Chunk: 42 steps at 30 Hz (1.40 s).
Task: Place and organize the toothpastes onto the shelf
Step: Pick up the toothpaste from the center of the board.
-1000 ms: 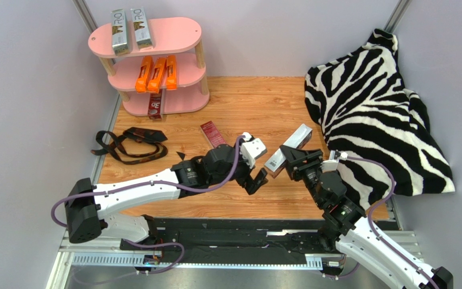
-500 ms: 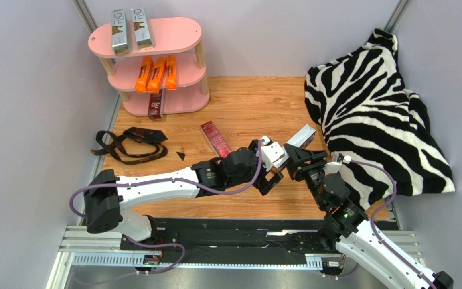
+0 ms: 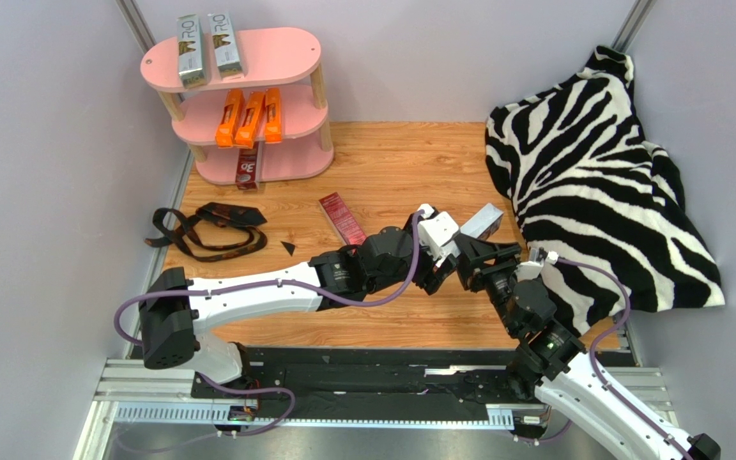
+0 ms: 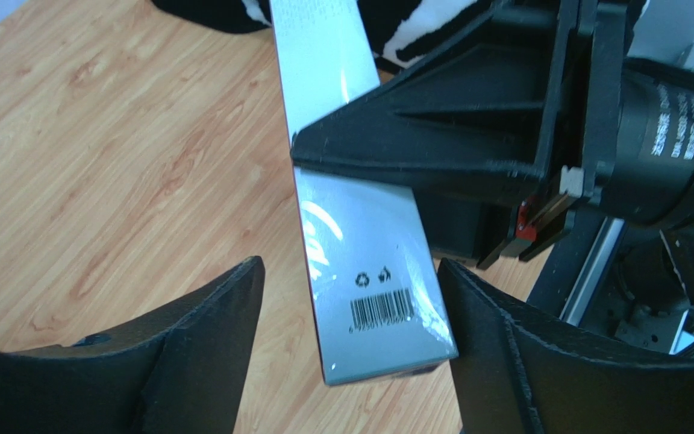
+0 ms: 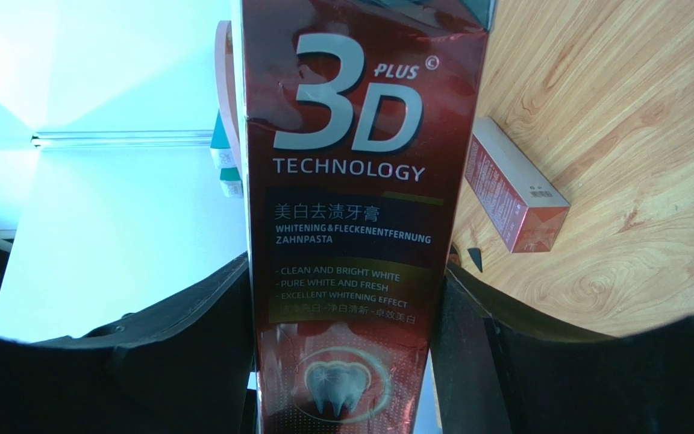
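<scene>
My right gripper is shut on a dark red toothpaste carton printed "3D PLUS", held above the wooden floor. Its pale barcode face sits between the fingers of my left gripper, which is open, with a gap on the left side. From above, both grippers meet at this carton. Another dark red carton lies on the floor. The pink shelf holds two silver cartons on top, three orange ones in the middle and a dark red one at the bottom.
A black strap lies on the floor at the left, with a small black scrap near it. The zebra-print cloth is heaped along the right wall. Grey walls close in the floor on three sides.
My left arm has reached right to the carton in my right gripper, and its jaws have narrowed around the carton's end. The right gripper and carton shifted slightly.
</scene>
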Available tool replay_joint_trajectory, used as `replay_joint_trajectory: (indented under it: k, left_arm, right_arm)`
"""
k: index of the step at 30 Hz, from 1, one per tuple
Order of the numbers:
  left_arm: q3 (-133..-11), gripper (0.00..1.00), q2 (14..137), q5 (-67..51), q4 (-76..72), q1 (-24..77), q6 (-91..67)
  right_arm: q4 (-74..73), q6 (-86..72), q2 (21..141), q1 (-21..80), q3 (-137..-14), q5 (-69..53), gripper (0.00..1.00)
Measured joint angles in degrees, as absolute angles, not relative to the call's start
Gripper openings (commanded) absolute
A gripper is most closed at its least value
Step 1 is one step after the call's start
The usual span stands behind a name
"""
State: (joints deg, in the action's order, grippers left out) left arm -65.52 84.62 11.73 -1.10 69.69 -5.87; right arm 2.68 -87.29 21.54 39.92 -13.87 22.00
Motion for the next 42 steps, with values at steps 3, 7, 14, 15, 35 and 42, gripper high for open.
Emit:
replay_joint_trajectory:
  k: [3,7,14,15,35,42]
  left_arm:
    - [-66.5,0.65,85.4,11.7,-1.8,69.7,-6.0]
    - [-66.5,0.74,86.1,11.7,-1.7,69.8,-6.0]
    - [-66.9,0.68,87.4,12.2,-1.1,69.8,-6.2]
    - [-66.9,0.63,87.4,12.2,-1.1,69.8,-6.3]
    - [-63.5,0.37,85.8,6.8,-2.4,66.2,-10.1]
    - [-55.7,0.37,80.2,1.7,-3.3,59.0,-15.2]
  right_arm:
    - [2.7,-87.3,21.2,39.9,-13.8,22.0,0.65]
    - [2.5,-87.3,20.4,39.9,-13.9,22.0,0.65]
    - [2.3,-87.3,18.3,39.9,-13.9,22.1,0.65]
    - [2.3,-87.2,18.2,39.9,-13.9,22.1,0.65]
    - [-1.8,-85.0,16.7,39.9,-15.3,22.0,1.00]
    - [-5.0,-83.0,15.8,39.9,-16.6,22.2,1.00]
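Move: Between the right hand's fingers, its middle about 1 cm ahead of them at the same height, the toothpaste slants forward-right. From the left hand that middle lies some 5 cm ahead, 5 cm right and 1 cm lower, the near end already between the open fingers. The right fingertips are about 5 cm ahead of the left hand and 3 cm to its right; the red box on the board lies roughly 8 cm ahead, 19 cm left and 20 cm below. Easing about 1 cm right and down over the toothpaste's near end, the left hand half closes, reopens, then pinches it by its sides. The right hand, almost still, then opens wide and lets go. Only then does the left hand carry the toothpaste away, some 6 cm left with 3 cm forward and 3 cm down, tipping about 10 degrees downward. ##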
